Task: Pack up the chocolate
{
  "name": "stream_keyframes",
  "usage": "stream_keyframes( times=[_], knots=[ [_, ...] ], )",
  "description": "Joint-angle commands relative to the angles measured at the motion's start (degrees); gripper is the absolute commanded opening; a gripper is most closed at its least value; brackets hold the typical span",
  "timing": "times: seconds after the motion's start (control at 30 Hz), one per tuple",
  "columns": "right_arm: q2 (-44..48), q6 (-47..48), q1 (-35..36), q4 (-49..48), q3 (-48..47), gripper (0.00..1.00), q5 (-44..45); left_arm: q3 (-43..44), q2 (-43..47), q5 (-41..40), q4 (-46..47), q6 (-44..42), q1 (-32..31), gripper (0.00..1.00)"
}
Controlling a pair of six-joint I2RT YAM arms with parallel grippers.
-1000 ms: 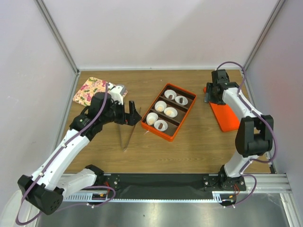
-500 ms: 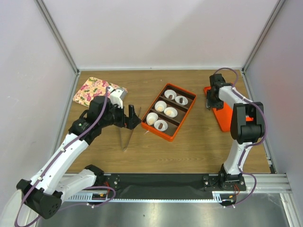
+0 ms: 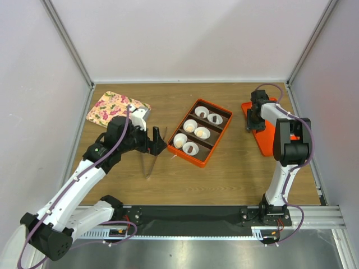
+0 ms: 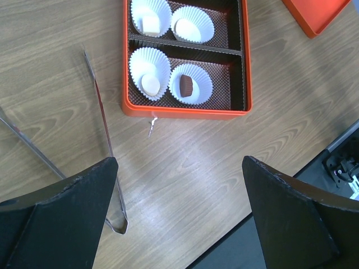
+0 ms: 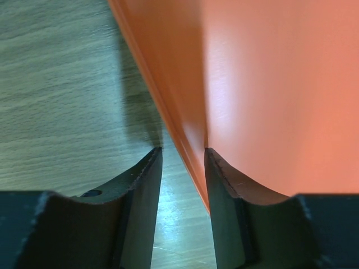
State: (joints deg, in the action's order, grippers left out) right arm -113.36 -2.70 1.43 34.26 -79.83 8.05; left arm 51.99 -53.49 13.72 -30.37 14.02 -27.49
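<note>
The chocolate sits in white paper cups inside the orange divided box [image 3: 220,126]: three pale pieces and a dark piece [image 4: 188,86] show in the left wrist view. My left gripper [image 3: 159,140] [image 4: 179,162] hangs wide open over bare table just left of the box, holding nothing. My right gripper [image 3: 252,120] [image 5: 183,151] straddles the left edge of the orange lid [image 3: 268,134] [image 5: 269,84]. One finger lies over the lid. The other is over the table, with a gap still showing.
Metal tongs [image 3: 150,159] [image 4: 104,126] lie on the wood left of the box, under my left gripper. A floral cloth [image 3: 112,106] lies at the back left. Walls close the table on three sides.
My right gripper has slid nearer along the lid's left edge and its jaws have narrowed around that edge. The left gripper has drifted slightly nearer, still wide open.
</note>
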Motion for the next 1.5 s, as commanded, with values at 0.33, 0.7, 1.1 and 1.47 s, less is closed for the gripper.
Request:
stream_keyframes(
  times=[0.33, 0.7, 1.1, 1.47],
  knots=[
    [-1.86, 1.56, 0.24, -2.53, 1.08, 0.3, -1.9, -1.54, 0.76, 0.0, 3.56, -1.63, -0.11, 1.0],
    [0.24, 0.68, 0.41, -0.69, -1.29, 0.0, -3.31, 1.1, 1.02, 0.43, 2.16, -0.49, -0.11, 1.0],
    [8.5, -4.86, 1.56, 7.13, -9.01, 0.0, -2.61, 2.68, 0.5, 1.75, 0.93, 3.2, -0.11, 1.0],
    [17.1, -10.3, 1.64, 13.38, -16.32, 0.0, -6.81, 7.51, -2.58, 4.56, -0.39, 5.58, -0.02, 1.0]
  ],
)
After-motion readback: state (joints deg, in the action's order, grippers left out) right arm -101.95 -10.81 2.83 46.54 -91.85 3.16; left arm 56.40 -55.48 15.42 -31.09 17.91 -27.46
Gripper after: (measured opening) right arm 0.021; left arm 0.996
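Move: The orange lid lies flat with the middle of its left rim already between the right hand's half-open fingers; its middle is about 8 cm to the right, 2 cm farther out and 1 cm lower. The chocolate box's middle is some 23 cm to the left and 1 cm nearer; its closest filled paper cup is 16 cm left and 6 cm ahead. From the left hand, the lid's middle is roughly 45 cm right, 19 cm ahead and 20 cm below. The lid's left rim is pinched as the right hand's fingers close from half open to nearly shut, the hand hardly shifting; keeping that pinch, the hand then rises about 13 cm, away from the table. On the way up the fingertips swing some 10 degrees forward and up, and the hand's left side rolls up a little. The open, empty left hand drifts slightly up. ##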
